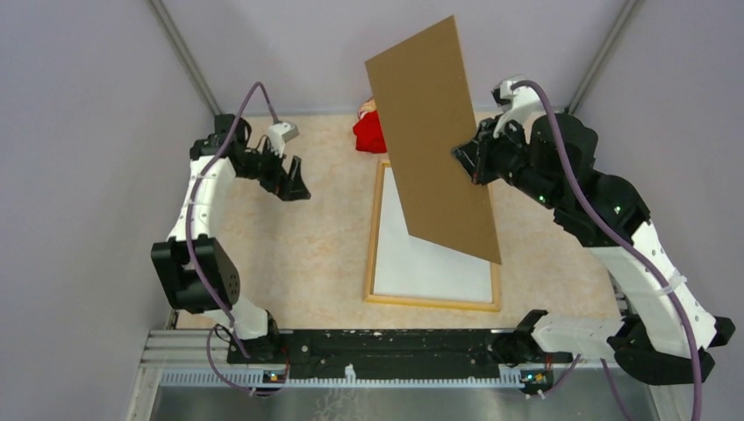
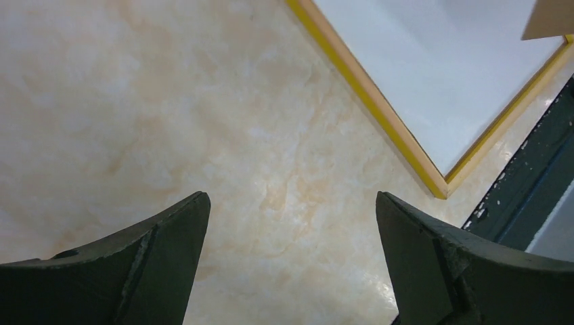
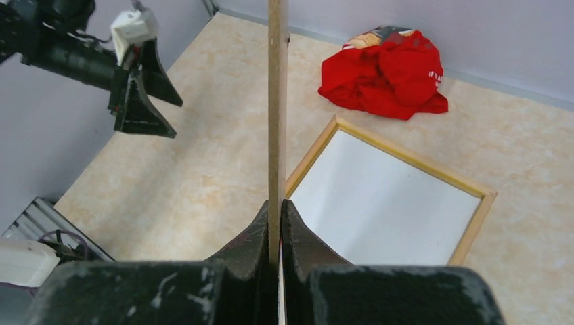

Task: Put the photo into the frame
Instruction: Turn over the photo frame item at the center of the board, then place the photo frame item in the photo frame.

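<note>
The frame lies flat in the middle of the table with its pale wood side up; its yellow edge shows in the left wrist view. Inside it lies a white sheet, which looks like the photo's plain back; no print shows. My right gripper is shut on the edge of a brown fibreboard panel, holding it tilted in the air over the frame. The panel's thin edge runs up from between the right jaws. My left gripper hangs open and empty over bare table, left of the frame.
A crumpled red cloth lies at the back of the table, just beyond the frame's far end. Grey walls close in both sides. A dark rail runs along the near edge between the arm bases.
</note>
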{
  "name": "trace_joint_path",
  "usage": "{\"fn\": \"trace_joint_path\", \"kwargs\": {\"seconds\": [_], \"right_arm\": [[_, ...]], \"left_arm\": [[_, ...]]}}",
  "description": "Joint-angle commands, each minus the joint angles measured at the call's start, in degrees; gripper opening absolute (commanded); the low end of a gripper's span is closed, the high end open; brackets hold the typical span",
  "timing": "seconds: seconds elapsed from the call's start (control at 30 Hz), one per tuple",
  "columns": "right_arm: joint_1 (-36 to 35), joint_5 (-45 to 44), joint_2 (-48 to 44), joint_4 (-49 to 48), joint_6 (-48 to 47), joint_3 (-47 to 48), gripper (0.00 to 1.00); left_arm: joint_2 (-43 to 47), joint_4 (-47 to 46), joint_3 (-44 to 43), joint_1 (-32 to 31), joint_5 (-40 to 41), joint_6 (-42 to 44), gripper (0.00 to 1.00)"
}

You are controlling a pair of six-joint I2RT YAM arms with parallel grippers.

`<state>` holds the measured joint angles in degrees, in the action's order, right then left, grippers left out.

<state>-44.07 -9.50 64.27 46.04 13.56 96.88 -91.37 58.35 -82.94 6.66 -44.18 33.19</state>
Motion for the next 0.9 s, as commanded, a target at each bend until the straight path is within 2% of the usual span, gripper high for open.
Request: {"fn": "trace_joint_path", "kwargs": {"seconds": [0.0, 0.2, 0.27, 0.33, 0.47, 0.63, 0.87], "right_arm": [[-0.1, 1.4, 1.8, -5.2, -5.5, 5.1, 0.0], [-0.1, 8.2, 0.2, -11.4, -11.6, 3.3, 0.0], [-0.1, 13.4, 0.5, -9.2, -14.8, 4.7, 0.0], [-0.1, 19.2, 1.3, -5.6, -17.7, 6.3, 0.0], [-0.1, 28.8, -0.8, -4.2, -19.9, 3.7, 0.0], [-0.1, 34.2, -3.9, -4.2, -22.4, 0.3, 0.0], [-0.1, 37.4, -7.0, -2.2, -25.6, -0.6, 0.0]], "left_arm": [[8.2, -0.7, -8.8, -2.2, -4.8, 6.2, 0.99], [8.9, 4.7, -26.4, -5.7, -11.4, 15.0, 0.99], [6.9, 10.6, -35.8, -6.4, -13.8, 17.9, 0.99], [6.0, 15.2, -40.1, -6.5, -16.9, 20.6, 0.98], [10.7, 16.7, -34.2, -6.4, -21.1, 24.9, 0.98], [19.5, 13.8, -26.3, -6.4, -24.1, 26.8, 0.99], [21.9, 15.7, -26.8, -6.4, -21.5, 25.9, 0.98]]}}
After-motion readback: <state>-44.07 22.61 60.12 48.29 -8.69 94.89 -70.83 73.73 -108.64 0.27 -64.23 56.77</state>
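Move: The brown board, still pinched at one long edge by the right fingers, has its middle about 25 cm to the left hand's right, some 20 cm above that hand and 2 cm nearer the bases. The left gripper stands roughly 31 cm left of the right hand, 10 cm farther out and 25 cm lower. Some 43 cm below the right hand, 3 cm farther out and 1 cm left, lies the frame; the red cloth is about 36 cm ahead, 10 cm left and 41 cm down. Up first by roughly 25 cm, then back some 12 cm with a smaller shift right, the open left hand climbs to the board's far left corner, its downward-slanting fingers tipping up towards level and swinging clockwise. Meanwhile the right hand keeps its pinch, draws back and slightly left, and turns the board counter-clockwise about 35 degrees. ##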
